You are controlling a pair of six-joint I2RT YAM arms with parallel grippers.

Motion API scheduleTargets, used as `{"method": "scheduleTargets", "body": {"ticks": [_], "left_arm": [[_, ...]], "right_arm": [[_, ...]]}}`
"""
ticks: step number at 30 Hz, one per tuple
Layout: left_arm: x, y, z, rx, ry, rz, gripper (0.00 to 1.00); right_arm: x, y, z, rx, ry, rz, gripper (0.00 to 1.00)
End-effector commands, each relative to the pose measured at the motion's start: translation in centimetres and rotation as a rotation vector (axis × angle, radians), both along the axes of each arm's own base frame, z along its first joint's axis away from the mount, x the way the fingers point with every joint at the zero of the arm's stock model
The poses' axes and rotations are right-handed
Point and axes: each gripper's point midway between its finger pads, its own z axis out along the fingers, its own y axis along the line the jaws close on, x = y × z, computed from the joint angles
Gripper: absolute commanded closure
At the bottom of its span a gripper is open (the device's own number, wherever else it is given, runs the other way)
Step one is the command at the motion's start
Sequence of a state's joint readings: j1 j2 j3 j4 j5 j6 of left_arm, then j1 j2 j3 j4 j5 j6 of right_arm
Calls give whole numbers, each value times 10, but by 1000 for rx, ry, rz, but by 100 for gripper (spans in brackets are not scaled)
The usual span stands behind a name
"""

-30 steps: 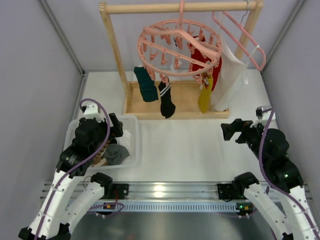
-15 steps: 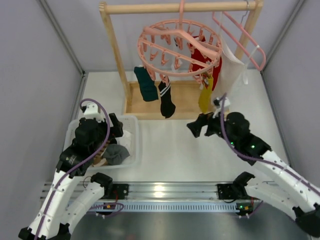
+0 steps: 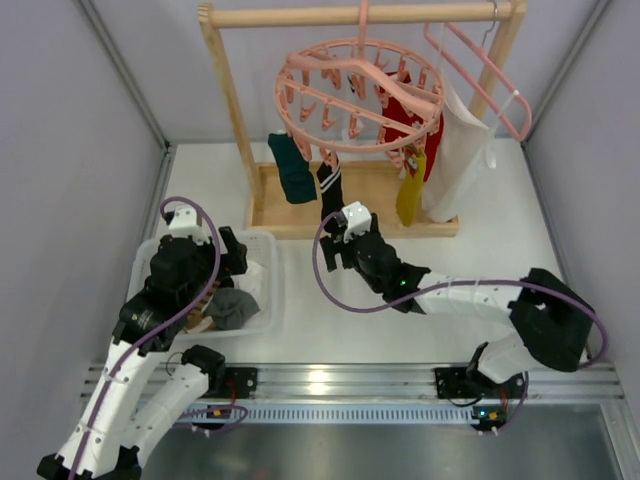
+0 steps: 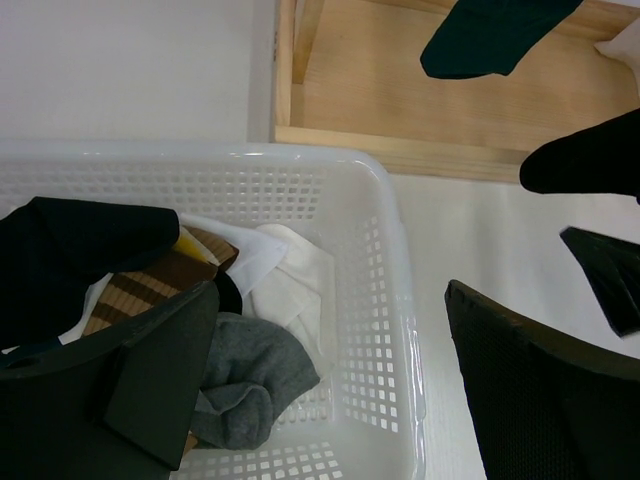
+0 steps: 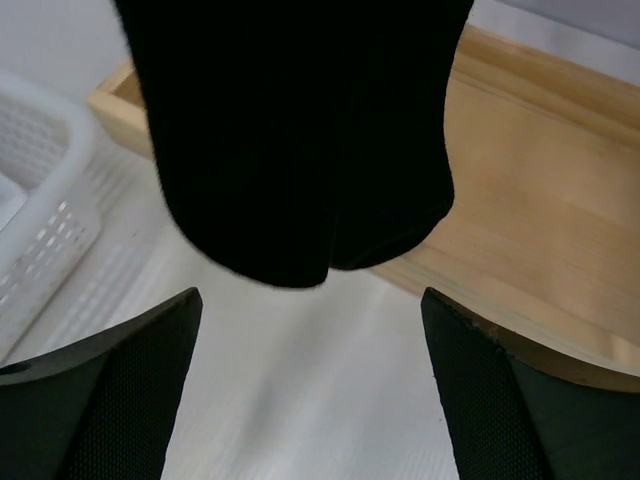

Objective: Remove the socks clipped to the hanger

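Observation:
The round pink hanger (image 3: 360,95) hangs from the wooden rack. A dark teal sock (image 3: 292,168), a black sock with white stripes (image 3: 329,183), red socks (image 3: 408,118) and a mustard yellow sock (image 3: 410,197) are clipped to it. My right gripper (image 3: 333,245) is open, just below and in front of the black sock's toe. In the right wrist view the black sock (image 5: 300,130) hangs above the gap between the open fingers (image 5: 110,400), not touching them. My left gripper (image 3: 205,275) is open and empty over the white basket (image 3: 272,300).
The basket (image 4: 395,330) holds a grey sock (image 4: 250,385), white cloth and brown striped fabric. The rack's wooden base (image 5: 540,200) lies behind the black sock. A white cloth bag (image 3: 462,155) and a plain pink triangular hanger (image 3: 490,80) hang at the right.
My right arm has swung from the table's right side leftwards and forwards, up to the black sock. The left arm and the socks have not moved.

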State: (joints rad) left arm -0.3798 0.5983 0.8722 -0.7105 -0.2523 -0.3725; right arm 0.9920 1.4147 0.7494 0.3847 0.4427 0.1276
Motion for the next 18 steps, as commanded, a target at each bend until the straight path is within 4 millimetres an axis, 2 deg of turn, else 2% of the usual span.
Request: {"method": "scheduleTargets", "body": {"ticks": [1, 2, 3, 6, 9, 10, 12, 13, 15, 16, 18], "left_arm": [[6, -5, 8, -24, -41, -13, 2], [6, -6, 8, -24, -40, -18, 2], [6, -7, 7, -24, -38, -21, 2], [7, -9, 7, -24, -34, -32, 2], [7, -12, 6, -27, -29, -45, 2], [7, -12, 6, -27, -30, -49, 2], [7, -14, 7, -31, -31, -62, 2], [7, -15, 9, -35, -38, -65, 2], [6, -17, 12, -42, -45, -77, 2], [6, -19, 13, -47, -46, -88, 2], [6, -23, 19, -77, -53, -94, 2]], "right_arm": [[37, 14, 47, 91, -201, -125, 15], [42, 16, 53, 129, -231, -149, 18], [47, 17, 41, 118, -228, -167, 19], [56, 30, 36, 130, -270, -156, 20], [64, 37, 41, 169, -310, -178, 30], [65, 35, 43, 183, -318, -192, 41], [67, 30, 47, 210, -335, -224, 51], [67, 30, 49, 213, -340, -228, 62], [66, 28, 52, 210, -354, -239, 74], [65, 27, 53, 207, -355, -239, 89], [62, 27, 56, 208, -356, -230, 100]]}}
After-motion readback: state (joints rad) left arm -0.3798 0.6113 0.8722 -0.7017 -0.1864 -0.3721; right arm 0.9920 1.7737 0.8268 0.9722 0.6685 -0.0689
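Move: The black sock hangs just beyond the right hand's open fingers, its middle about 7 cm ahead, 2 cm to the left and 5 cm above, with its toe down at about hand height. The green sock hangs some 8 cm to the left of it and 3 cm farther out. The yellow sock is about 14 cm to the black sock's right and 1 cm farther out. From the left hand the black sock lies roughly 13 cm ahead, 20 cm to the right and 3 cm below. The right hand reaches about 6 cm forward and some 2 cm left to the hanging black sock, sinking about 2 cm on the way, then rising roughly 3 cm as its forward travel dies away. Its wrist tips the fingertips up about 15 degrees and turns a little clockwise, and the wide-open fingers close almost completely, most of it during that rise, pinching the sock's toe end between the pads. ##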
